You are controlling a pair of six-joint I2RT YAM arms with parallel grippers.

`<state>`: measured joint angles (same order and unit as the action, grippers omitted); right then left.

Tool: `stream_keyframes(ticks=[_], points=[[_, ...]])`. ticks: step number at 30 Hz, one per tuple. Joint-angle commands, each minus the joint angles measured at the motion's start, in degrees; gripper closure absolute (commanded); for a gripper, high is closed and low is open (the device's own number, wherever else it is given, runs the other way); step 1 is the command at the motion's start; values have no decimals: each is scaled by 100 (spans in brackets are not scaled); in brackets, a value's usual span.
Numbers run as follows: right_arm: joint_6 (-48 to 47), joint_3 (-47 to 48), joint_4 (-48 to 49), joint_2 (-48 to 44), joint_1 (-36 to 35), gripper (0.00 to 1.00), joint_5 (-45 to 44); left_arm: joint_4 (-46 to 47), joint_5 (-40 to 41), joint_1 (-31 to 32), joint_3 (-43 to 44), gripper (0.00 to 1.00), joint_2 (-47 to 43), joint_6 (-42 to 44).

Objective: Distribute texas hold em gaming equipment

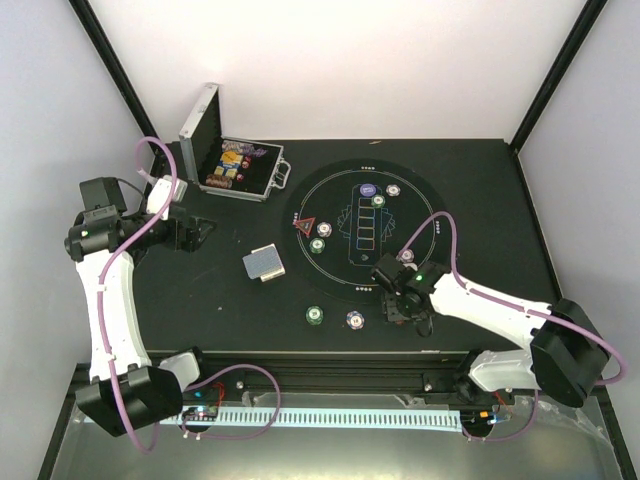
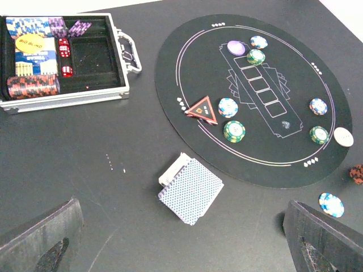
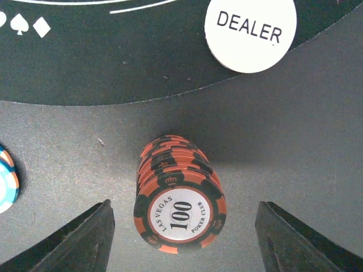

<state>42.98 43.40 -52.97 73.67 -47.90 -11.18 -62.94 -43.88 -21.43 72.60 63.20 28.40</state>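
Note:
A stack of red-and-black "100" poker chips (image 3: 178, 195) stands on the bare table just off the round mat. My right gripper (image 3: 183, 205) is open around the stack, one finger on each side, with a gap to both. A white DEALER button (image 3: 250, 31) lies on the mat's edge just beyond. The deck of blue-grey-backed playing cards (image 2: 190, 190) lies ahead of my open left gripper (image 2: 182, 203), which holds nothing. On the mat (image 1: 425, 195) sit a red triangular marker (image 1: 304, 225), a purple button (image 1: 368, 188) and blue-white and green chips.
The silver case (image 1: 238, 168) stands open at the back left with chips and dice inside. A green chip stack (image 1: 316, 316) and a blue-white one (image 1: 355, 320) sit on the table near the front edge, left of my right gripper (image 1: 400, 295).

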Motion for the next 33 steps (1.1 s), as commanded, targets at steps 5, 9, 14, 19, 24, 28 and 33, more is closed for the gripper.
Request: stream_keyframes(ticks=[5, 9, 14, 19, 24, 28, 33], points=[[210, -112, 214, 15, -86, 38, 63, 72, -201, -45, 138, 1, 87, -32], [184, -133, 274, 108, -81, 40, 55, 65, -206, -45, 187, 1, 114, -44], [175, -196, 373, 130, -86, 49, 99, 51, -193, -45, 245, 1, 129, -45], [171, -145, 337, 91, -85, 58, 61, 45, -192, -45, 237, 1, 137, -46], [158, -3, 217, 29, -84, 67, 6, 54, -196, -45, 237, 1, 132, -40], [115, 225, 21, -3, -84, 73, -76, 54, -193, -45, 237, 1, 130, -37], [21, 757, -235, -109, -85, 75, -150, 38, -190, -45, 263, 1, 119, -37]])
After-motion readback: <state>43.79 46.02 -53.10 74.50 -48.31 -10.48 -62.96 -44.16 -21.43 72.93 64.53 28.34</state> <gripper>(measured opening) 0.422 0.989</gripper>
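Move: The red chip stack stands almost directly under the right hand, between the open fingers, its middle some 3 cm below them. The dealer button lies about 8 cm ahead and 3 cm to the right, and the blue-and-white stack about 12 cm to the left and 2 cm back. A green chip pile on the mat is some 11 cm ahead and 3 cm left. From the left hand, the red stack is roughly 47 cm to the right, 11 cm back and 27 cm below. The right hand, fingers pointing nearly straight down, eases down about 1 cm over the red stack while the partly open fingers close in from both sides and pinch the few uppermost chips by their rims. With the grip kept and the wrist barely turning, it then rises some 2 cm off the lower chips, edging about 1 cm forward and a little left as it starts away. ##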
